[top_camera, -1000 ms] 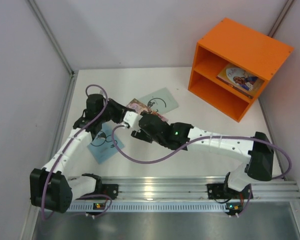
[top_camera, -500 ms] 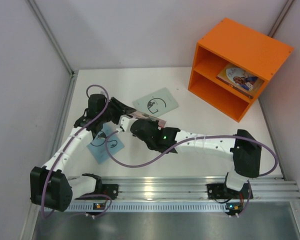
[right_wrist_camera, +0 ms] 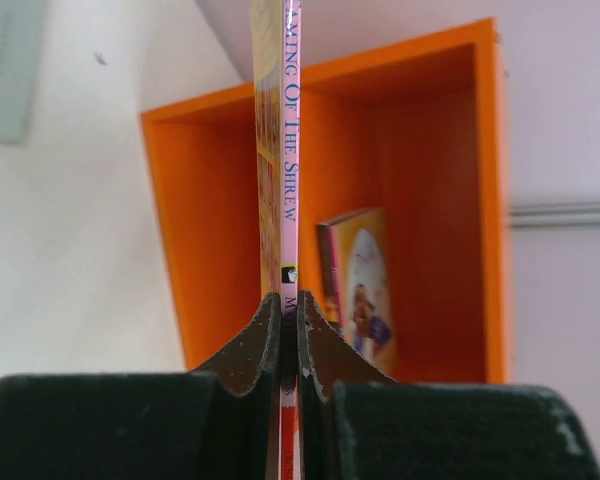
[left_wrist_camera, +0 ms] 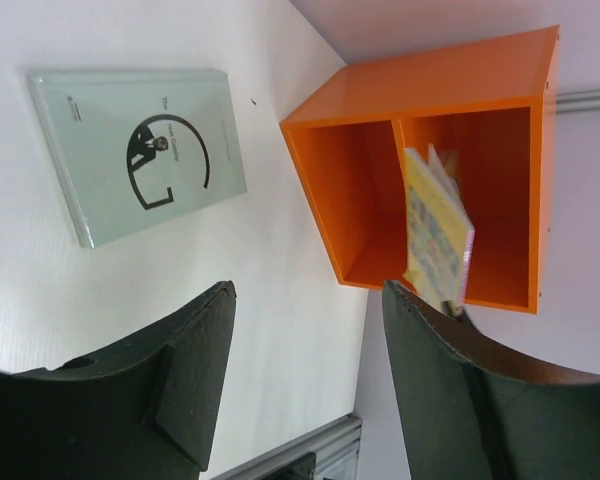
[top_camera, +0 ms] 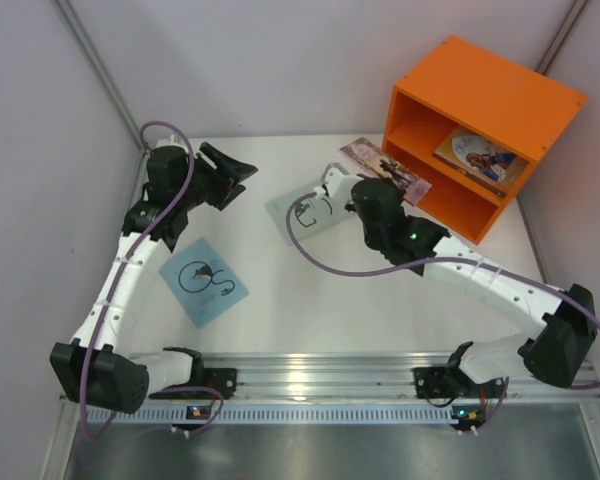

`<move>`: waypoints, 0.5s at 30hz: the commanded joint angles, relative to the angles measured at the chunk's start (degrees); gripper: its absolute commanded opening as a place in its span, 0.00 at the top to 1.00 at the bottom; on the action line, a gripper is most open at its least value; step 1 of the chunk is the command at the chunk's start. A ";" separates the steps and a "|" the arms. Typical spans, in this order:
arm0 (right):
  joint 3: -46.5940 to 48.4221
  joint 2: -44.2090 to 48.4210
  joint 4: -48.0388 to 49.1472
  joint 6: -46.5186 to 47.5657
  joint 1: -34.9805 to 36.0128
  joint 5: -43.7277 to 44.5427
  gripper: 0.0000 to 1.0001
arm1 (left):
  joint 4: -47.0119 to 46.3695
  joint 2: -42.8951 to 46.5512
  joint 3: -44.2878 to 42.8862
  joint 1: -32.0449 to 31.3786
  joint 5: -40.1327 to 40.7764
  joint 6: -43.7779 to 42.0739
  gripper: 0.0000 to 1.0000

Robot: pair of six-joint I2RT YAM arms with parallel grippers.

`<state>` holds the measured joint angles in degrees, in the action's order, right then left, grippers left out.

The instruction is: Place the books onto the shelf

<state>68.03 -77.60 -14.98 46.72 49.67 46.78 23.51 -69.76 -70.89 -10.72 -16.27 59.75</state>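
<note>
The orange shelf stands at the back right, and an illustrated book lies in its upper compartment. My right gripper is shut on the pink illustrated book, held just in front of the shelf's left side. In the right wrist view the pink book stands edge-on between the shut fingers, facing the shelf. My left gripper is open and empty at the back left. A pale green book lies mid-table, partly under the right arm. Near the front left lies a light blue book.
The left wrist view shows the pale green book flat on the white table and the shelf beyond it. A purple cable loops from the right arm over the table. Grey walls close the back and both sides.
The right gripper closed on the pink book and carried it from mid-table to the shelf front. The left gripper let go, opened and drew back to the back left.
</note>
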 commanded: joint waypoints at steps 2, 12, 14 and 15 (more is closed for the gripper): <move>3.33 2.28 5.75 11.45 -5.27 2.79 1.00 | 2.77 1.99 0.22 0.61 1.68 -3.50 0.34; 1.85 0.79 15.59 25.08 -17.93 -1.52 1.00 | -0.66 3.66 8.40 0.88 -3.33 -3.49 0.34; 1.14 0.61 17.44 26.75 -19.25 -2.83 1.00 | -0.48 4.10 8.67 1.05 -3.15 -4.02 0.34; 0.62 0.52 17.70 26.84 -20.83 -4.06 1.00 | -0.57 4.19 8.84 1.31 -3.24 -4.46 0.34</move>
<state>68.88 -76.79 -3.84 69.25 31.42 45.39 24.67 -67.24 -62.15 -10.11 -18.50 57.41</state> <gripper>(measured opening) 0.030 0.661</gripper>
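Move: The right hand holds the pink-edged Taming of the Shrew book by its spine. The orange shelf's upper compartment, where it is bound, is centred about 14 cm ahead of that hand and 19 cm to its right, roughly level. Othello lies in there, some 11 cm ahead, 21 cm right and 5 cm below. The grey Gatsby book is on the table, about 10 cm ahead, 16 cm left and 23 cm below. From the left hand the compartment is about 13 cm ahead and 48 cm right, some 2 cm lower. Keeping its pinch on the Taming of the Shrew's spine, the right hand carries the book about 11 cm to the right towards the shelf's upper compartment, while rising and reaching forward some 5 cm each. The wrist swings clockwise and rolls its left side down, each by 10 to 15 degrees, and tips up a little. The empty left hand, still open, sinks nearly 6 cm and draws back slightly. ##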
